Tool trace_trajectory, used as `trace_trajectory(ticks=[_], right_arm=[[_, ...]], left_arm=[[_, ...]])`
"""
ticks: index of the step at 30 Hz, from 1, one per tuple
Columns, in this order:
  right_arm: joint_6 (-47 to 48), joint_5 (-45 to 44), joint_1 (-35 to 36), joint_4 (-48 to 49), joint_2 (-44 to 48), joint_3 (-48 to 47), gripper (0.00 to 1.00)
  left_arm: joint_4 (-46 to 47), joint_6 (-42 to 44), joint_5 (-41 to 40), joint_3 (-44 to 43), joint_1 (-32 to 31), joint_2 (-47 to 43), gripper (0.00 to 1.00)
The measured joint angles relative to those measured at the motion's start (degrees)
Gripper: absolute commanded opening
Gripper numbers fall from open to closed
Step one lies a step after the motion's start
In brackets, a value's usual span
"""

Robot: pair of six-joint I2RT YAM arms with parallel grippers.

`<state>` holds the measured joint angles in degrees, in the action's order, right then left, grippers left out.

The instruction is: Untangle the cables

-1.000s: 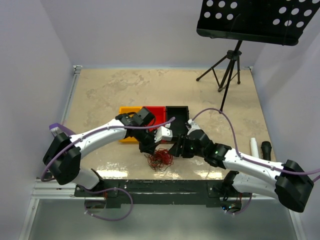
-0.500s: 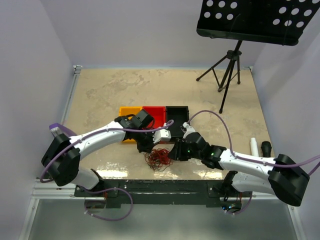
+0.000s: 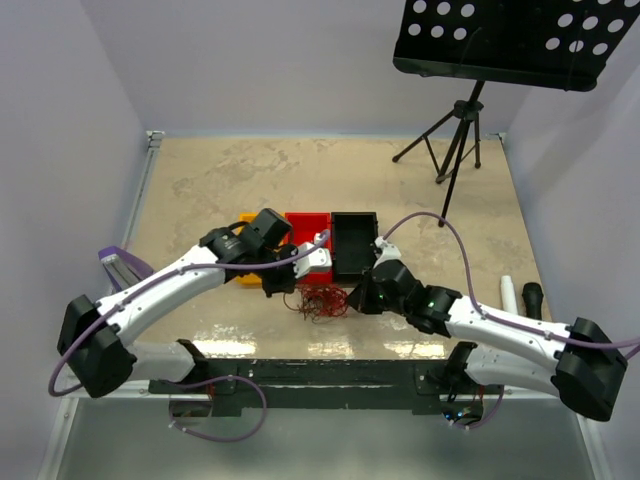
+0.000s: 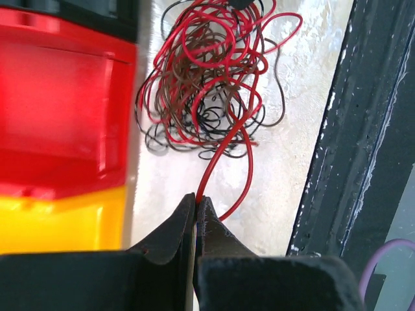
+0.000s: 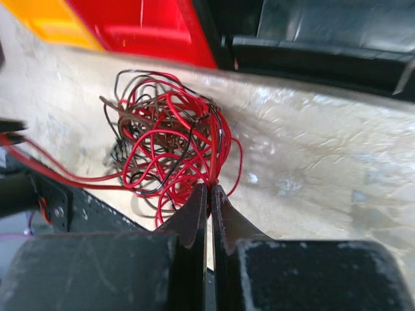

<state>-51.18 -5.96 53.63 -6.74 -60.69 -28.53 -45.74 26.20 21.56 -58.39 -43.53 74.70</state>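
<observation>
The cables are a tangled clump of thin red and black-brown wires (image 3: 318, 301) on the table in front of the bins. In the left wrist view the clump (image 4: 211, 84) lies ahead of my left gripper (image 4: 196, 198), which is shut on one red wire (image 4: 224, 146) that runs taut out of the clump. In the right wrist view my right gripper (image 5: 209, 188) is shut on red wires at the near edge of the clump (image 5: 170, 146). In the top view the left gripper (image 3: 282, 290) is left of the clump and the right gripper (image 3: 356, 299) is right of it.
Three open bins stand in a row just behind the clump: yellow (image 3: 247, 219), red (image 3: 308, 229), black (image 3: 355, 245). A music stand tripod (image 3: 452, 135) is at the back right. A white and a black cylinder (image 3: 520, 296) lie at the right edge. The table's dark front rail (image 4: 363, 129) is close.
The left gripper has moved left and back with the red wire, and the right gripper has shifted slightly right. The clump has moved toward the bins and is drawn out between them.
</observation>
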Motion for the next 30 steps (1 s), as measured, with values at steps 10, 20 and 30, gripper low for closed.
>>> trace_trajectory(ticks=[10,20,30], right_arm=[[-1.2,-5.3,0.0,-8.5,1.1,-3.3,0.00],[-5.3,-5.3,3.3,-3.1,-1.0,-7.0,0.00],[-5.8,-13.5,9.1,-16.6,-11.1,-8.0,0.00]], left_arm=[[-12.0,0.7,-1.5,-12.6,1.7,-11.4,0.00],[-25.3,3.5,-4.4,-31.4,1.7,-14.1,0.00],[-5.6,3.9,-23.9,-39.3,2.2,-31.7,0.00]])
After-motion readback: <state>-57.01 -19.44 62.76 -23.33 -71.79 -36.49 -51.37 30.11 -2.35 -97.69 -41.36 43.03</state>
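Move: The cable tangle lies roughly 12 cm to the right of the left hand, level with it fore and aft and 8 cm lower. From that hand the yellow bin is about 11 cm ahead and 2 cm left, the red bin 11 cm ahead and 9 cm right. From the right hand the tangle is some 7 cm left and 4 cm down, the black bin about 12 cm straight ahead. Left hand hauls its pinched red cable nearly 40 cm up and left, tipping up; right keeps its pinch, dipping late. ##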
